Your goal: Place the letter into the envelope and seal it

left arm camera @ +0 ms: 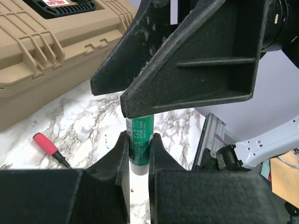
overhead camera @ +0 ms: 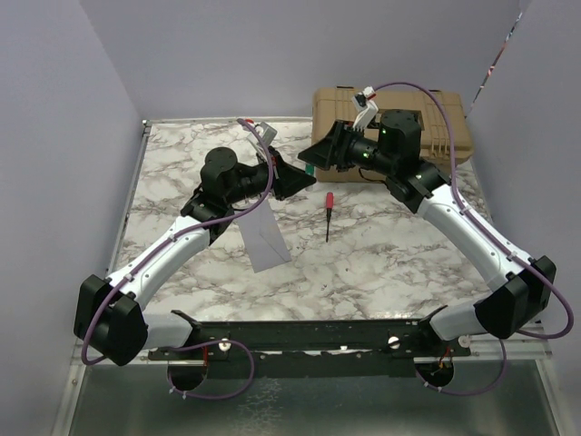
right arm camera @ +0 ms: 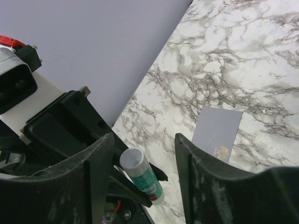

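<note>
My left gripper [overhead camera: 296, 178] is shut on a green glue stick [left arm camera: 140, 140] with a white cap and holds it above the table; its jaws clamp the tube's body [left arm camera: 138, 138]. My right gripper [overhead camera: 314, 156] faces it, open, with its fingers [left arm camera: 201, 60] on either side of the stick's capped end [right arm camera: 134, 159] and a clear gap [right arm camera: 145, 140] on the right side. The grey envelope [overhead camera: 266, 238] lies flat on the marble table below the left arm; it also shows in the right wrist view [right arm camera: 217, 132]. A tan sheet is in view at the lower right edge of the left wrist view.
A red-handled screwdriver [overhead camera: 329, 214] lies on the marble table [overhead camera: 381, 263] right of the envelope; it also shows in the left wrist view [left arm camera: 49, 148]. A big tan hard case [overhead camera: 399, 113] stands at the back right, under the right wrist.
</note>
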Available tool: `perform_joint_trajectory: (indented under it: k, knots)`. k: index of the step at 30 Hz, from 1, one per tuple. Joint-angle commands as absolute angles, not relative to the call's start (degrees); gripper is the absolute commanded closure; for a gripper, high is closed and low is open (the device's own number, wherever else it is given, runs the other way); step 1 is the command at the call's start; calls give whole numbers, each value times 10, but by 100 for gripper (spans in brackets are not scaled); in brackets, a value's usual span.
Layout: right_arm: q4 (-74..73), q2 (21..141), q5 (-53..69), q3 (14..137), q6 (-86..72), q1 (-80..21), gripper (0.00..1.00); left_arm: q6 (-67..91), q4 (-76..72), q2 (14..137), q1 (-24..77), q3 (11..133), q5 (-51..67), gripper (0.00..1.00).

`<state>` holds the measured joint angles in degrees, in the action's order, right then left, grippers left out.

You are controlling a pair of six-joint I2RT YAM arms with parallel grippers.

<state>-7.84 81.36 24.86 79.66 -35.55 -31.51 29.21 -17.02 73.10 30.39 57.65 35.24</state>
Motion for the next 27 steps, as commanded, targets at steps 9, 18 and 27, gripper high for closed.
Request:
perform_joint_trajectory:
  k: [9, 18, 27]
  knots:
    - [-108, 827, 289, 841, -323, -319, 62, 284, -163, 740, 303, 591, 331, 100]
    - [-137, 839, 306, 851, -299, -318, 55, 290, -155, 742, 302, 604, 339, 100]
    - [-137, 834, 298, 846, -296, -318, 78, 294, -151, 742, 302, 609, 351, 100]
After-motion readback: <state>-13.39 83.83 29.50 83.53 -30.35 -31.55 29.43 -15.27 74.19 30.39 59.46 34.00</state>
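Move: The upright glue stick is already between the right hand's open fingers, nearer one of them: its middle is roughly 1 cm back, 1 cm left and 2 cm below that hand. The left hand grips it, with its middle about 1 cm above that hand. From the right hand, the screwdriver lies some 6 cm ahead, 6 cm right and 34 cm down, and the grey envelope 1 cm back, 13 cm left and 34 cm down. First up by about 1 cm, then down by some 1.5 cm, the right hand settles around the upper end of the glue stick, edging back and left and turning about 5 degrees counter-clockwise. Its fingers close partway, ease open a little, then close again to about half their starting gap, coming up to the stick's sides. The left hand keeps its grip, creeping under 1 cm forward. ##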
